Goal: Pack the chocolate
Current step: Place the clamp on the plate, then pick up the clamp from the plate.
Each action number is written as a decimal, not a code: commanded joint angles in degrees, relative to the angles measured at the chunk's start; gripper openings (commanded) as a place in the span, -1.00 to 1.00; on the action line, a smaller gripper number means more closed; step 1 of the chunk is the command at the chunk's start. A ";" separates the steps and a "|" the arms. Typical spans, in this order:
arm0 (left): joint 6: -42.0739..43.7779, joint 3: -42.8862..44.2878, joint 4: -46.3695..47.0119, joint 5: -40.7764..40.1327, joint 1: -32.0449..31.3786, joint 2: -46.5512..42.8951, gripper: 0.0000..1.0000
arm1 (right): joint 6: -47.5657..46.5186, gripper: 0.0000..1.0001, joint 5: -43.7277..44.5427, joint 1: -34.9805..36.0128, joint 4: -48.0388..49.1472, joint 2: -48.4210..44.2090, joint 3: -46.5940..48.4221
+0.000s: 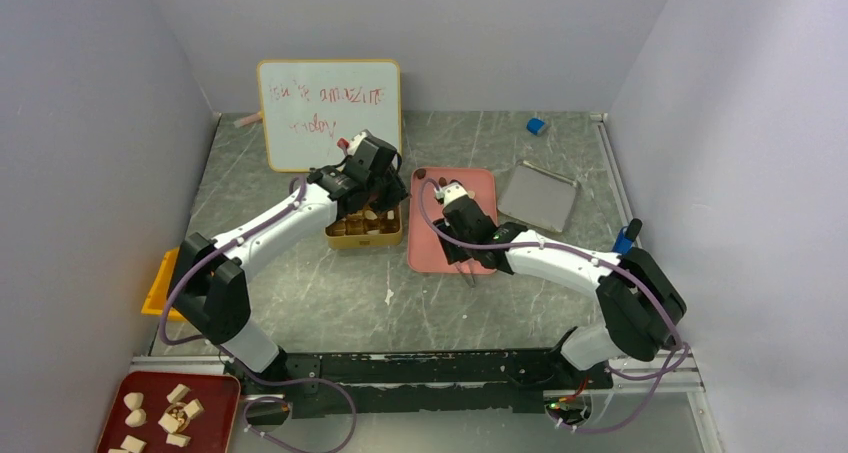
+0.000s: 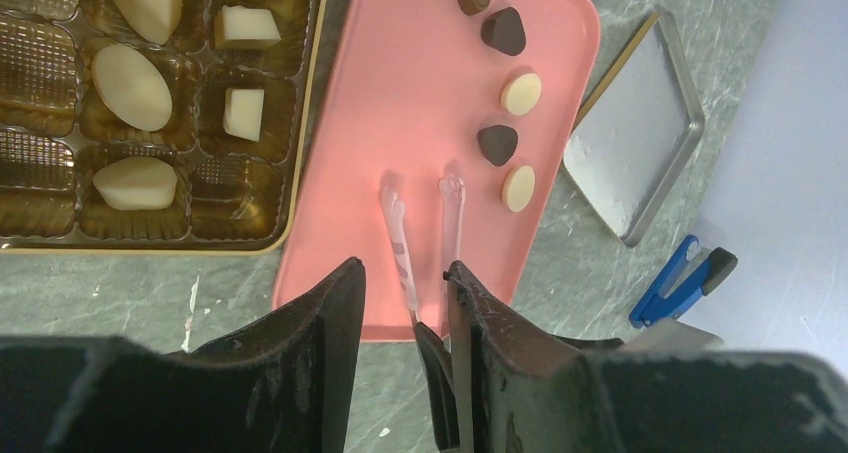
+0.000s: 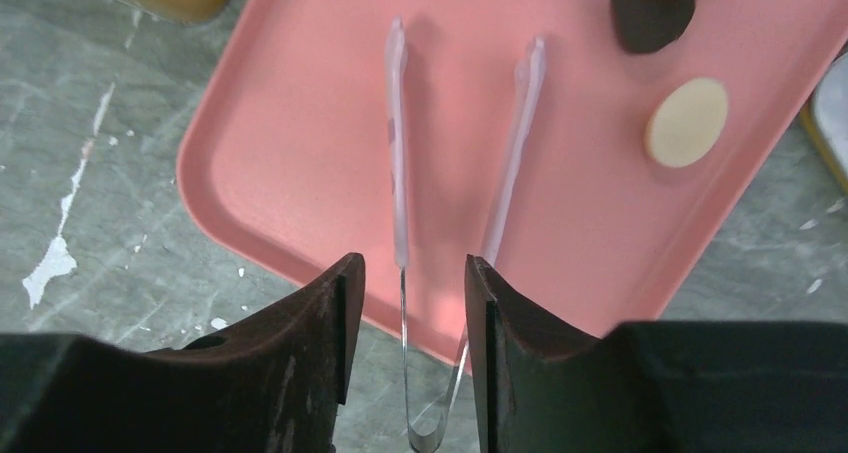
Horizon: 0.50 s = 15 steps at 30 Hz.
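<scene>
Several chocolate pieces lie along the right side of the pink tray (image 2: pixel 400 93): dark ones (image 2: pixel 503 30) and tan ones (image 2: pixel 521 91). The gold box (image 2: pixel 292 213) left of the tray holds pale pieces (image 2: pixel 130 86) in its cups. Clear-tipped metal tongs (image 3: pixel 400 173) lie with their tips on the tray and their bend over its near edge. My right gripper (image 3: pixel 410 263) is open, its fingers astride the tongs' arms without pinching them. My left gripper (image 2: pixel 400 268) is open and empty, up above the tray's left edge. In the top view it (image 1: pixel 378 188) shows near the box (image 1: pixel 365 238).
A metal lid (image 2: pixel 640 143) lies right of the tray, with a blue clip (image 2: pixel 680 273) nearer me. A whiteboard (image 1: pixel 330 113) stands at the back. A dark red tray (image 1: pixel 210 388) with beige chunks sits at the near left, beside an orange object (image 1: pixel 160 283).
</scene>
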 commanded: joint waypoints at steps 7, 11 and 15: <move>0.18 2.58 0.89 0.49 -0.19 1.10 -0.18 | -1.20 0.22 2.61 0.18 -3.35 -1.61 3.44; 0.41 2.75 0.93 0.66 -0.20 1.35 -0.18 | -0.78 0.35 2.82 0.16 -3.58 -1.49 2.63; 0.66 2.76 1.04 0.86 -0.16 1.48 -0.18 | -0.96 0.38 2.32 0.01 -3.32 -0.51 2.09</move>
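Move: The clamp already lies loose on the plate, its middle about 4 cm below the right hand and 1 cm ahead. From that hand the nearer dark chocolate is some 9 cm ahead and 3 cm right, the pale disc beside it about 7 cm ahead and 6 cm right, and the chocolate box 7 cm ahead and 16 cm left. From the left hand, the clamp is roughly 7 cm back, 8 cm right and 16 cm below. The right hand spreads its fingers wider above the clamp, rising about 1.5 cm before sinking back slightly. ##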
